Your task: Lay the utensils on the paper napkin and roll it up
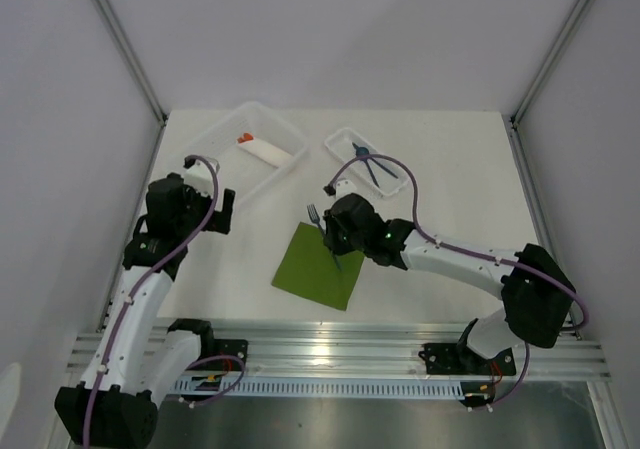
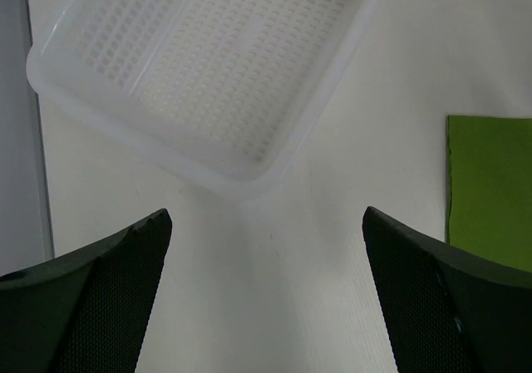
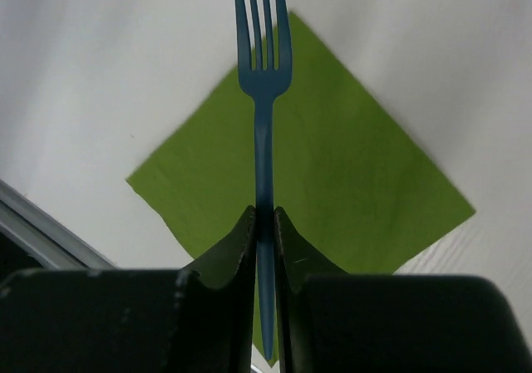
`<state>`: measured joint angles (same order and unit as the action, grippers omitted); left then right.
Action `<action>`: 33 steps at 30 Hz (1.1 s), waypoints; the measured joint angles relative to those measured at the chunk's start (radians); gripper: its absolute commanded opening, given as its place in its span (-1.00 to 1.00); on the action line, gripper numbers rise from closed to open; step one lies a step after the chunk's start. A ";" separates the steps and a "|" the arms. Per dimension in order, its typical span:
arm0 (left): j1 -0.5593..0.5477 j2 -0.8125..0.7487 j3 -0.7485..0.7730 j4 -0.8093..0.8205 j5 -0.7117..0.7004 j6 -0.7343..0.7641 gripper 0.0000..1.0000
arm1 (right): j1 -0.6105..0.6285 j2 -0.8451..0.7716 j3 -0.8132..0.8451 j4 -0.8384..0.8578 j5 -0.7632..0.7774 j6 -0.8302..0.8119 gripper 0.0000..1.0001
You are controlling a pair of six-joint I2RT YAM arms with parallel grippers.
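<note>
The olive-green paper napkin (image 1: 320,266) lies flat on the table near the front middle, also seen in the right wrist view (image 3: 349,182) and at the right edge of the left wrist view (image 2: 490,190). My right gripper (image 3: 264,215) is shut on the handle of a dark blue fork (image 3: 263,74), held above the napkin with its tines (image 1: 313,212) reaching past the napkin's far corner. More dark blue utensils (image 1: 368,161) lie in the small clear tray (image 1: 345,137) at the back. My left gripper (image 2: 266,223) hangs open over bare table, left of the napkin, holding nothing.
A large clear tray (image 1: 225,141) at the back left holds a white paper roll with an orange tip (image 1: 268,150); its near corner (image 2: 241,182) lies just ahead of the left fingers. An aluminium rail (image 1: 340,349) runs along the front edge.
</note>
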<state>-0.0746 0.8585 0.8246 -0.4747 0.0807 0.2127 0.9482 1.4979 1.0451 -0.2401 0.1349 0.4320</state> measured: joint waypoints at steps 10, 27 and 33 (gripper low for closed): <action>-0.036 -0.241 -0.249 0.056 -0.030 -0.080 0.97 | 0.118 0.179 -0.072 0.136 0.061 0.172 -1.00; -0.069 -0.280 -0.343 0.117 -0.052 -0.143 0.97 | 0.114 0.343 0.025 0.158 0.154 0.189 -1.00; -0.069 -0.282 -0.354 0.122 -0.052 -0.143 0.98 | 0.113 0.358 0.060 0.139 0.163 0.175 -1.00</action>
<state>-0.1440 0.5766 0.4702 -0.3527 0.0288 0.0700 1.0607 1.8557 1.1046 -0.1009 0.2974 0.6067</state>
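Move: The right hand, still holding the fork by its handle, hangs some 12 cm above the green napkin, whose middle lies about 2 cm back and 2 cm to its left. The small utensil tray stands about 30 cm ahead and 11 cm to the right of this hand; the big white basket about 31 cm ahead and 28 cm to its left. From the empty left gripper the napkin is roughly 29 cm to the right, 12 cm back and 19 cm below. Lower the right gripper about 10 cm onto the napkin with the fork still pinched, drawing back slightly at first, then easing forward again while shifting some 5 cm left and turning slightly clockwise. Keep the fingers shut on the handle. Meanwhile bring the open left gripper down about 6 cm and back 4 cm, then hold it clear of the napkin. ##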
